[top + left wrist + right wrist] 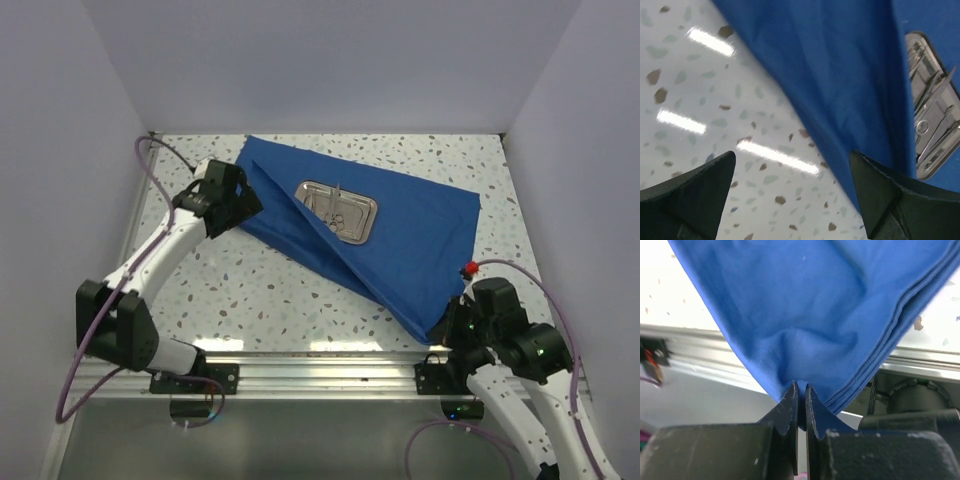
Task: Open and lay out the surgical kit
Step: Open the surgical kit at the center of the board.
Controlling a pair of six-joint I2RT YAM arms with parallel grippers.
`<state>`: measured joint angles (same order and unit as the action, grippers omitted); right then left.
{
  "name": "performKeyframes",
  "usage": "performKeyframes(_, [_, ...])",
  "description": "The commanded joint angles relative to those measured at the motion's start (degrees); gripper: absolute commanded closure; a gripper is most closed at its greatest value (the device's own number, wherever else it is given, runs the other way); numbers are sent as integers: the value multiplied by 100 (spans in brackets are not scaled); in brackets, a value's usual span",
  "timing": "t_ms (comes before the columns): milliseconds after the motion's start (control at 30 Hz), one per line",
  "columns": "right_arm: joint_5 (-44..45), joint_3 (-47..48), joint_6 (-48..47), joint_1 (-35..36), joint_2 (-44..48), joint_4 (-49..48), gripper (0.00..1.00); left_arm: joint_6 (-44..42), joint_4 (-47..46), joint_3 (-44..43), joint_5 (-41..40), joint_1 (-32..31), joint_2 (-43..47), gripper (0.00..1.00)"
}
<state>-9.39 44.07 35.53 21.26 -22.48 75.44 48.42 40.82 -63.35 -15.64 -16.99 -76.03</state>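
Observation:
The surgical kit's royal-blue cloth (420, 230) lies partly unfolded across the speckled table, with one flap folded diagonally over itself. A shiny steel tray (338, 211) rests on it and holds slim silver instruments (934, 102). My left gripper (246, 206) hovers at the cloth's left edge, open, with bare tabletop between its fingers (700, 190) and the cloth's edge (840, 65) by the right finger. My right gripper (801, 388) is shut on the near corner of the cloth (805, 305), at the table's front right (445, 325).
An aluminium rail (320, 365) runs along the near edge, and the pinched corner is held up just behind it. White walls enclose the table on three sides. Speckled tabletop (250, 290) shows left of and in front of the cloth. A purple cable (150, 175) loops by the left arm.

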Motion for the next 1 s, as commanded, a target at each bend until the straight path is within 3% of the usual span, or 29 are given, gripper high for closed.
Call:
performKeyframes(0, [-687, -266, -888, 10, -142, 1544, 100, -316, -1030, -870, 87, -120, -867, 0])
performKeyframes(133, [-818, -908, -1109, 107, -327, 1518, 100, -465, -1199, -2037, 175, -155, -2394, 0])
performKeyframes(300, [-661, -1023, -1074, 98, -844, 1281, 100, -615, -1287, -3469, 350, -164, -4003, 0])
performKeyframes(467, [-538, -1015, -925, 98, -1311, 1017, 100, -650, -602, -4896, 307, -173, -5245, 0])
performKeyframes(767, [-547, -1015, -942, 107, -1417, 1016, 100, -659, -655, -4598, -62, -164, -5168, 1])
performKeyframes(967, [-529, -1006, -978, 107, -1408, 1026, 100, -457, -601, -4037, -466, -173, -4220, 0])
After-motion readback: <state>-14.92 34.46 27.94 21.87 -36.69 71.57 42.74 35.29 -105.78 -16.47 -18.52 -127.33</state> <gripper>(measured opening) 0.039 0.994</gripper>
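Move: From the open left hand, the upper end of the drape's folded flap lies about 21 cm ahead, 6 to the right and 11 below. The steel instrument tray is about 10 cm ahead of this hand and 24 to its right, and the drape's far-left corner some 31 ahead, about level sideways. The right hand already holds the near corner; the board's near edge is 2 cm behind it and 11 below, the tray 36 ahead and 17 left. Forward, down and to the right, the left hand swoops about 20 cm out to the upper end of the folded flap, fingers wide open, reaching low over the blue cloth, then eases back a couple of centimetres. Meanwhile the right hand keeps its pinch and lowers the near corner about 6 cm towards the board's near edge, tipping and turning counter-clockwise, then holds still. ##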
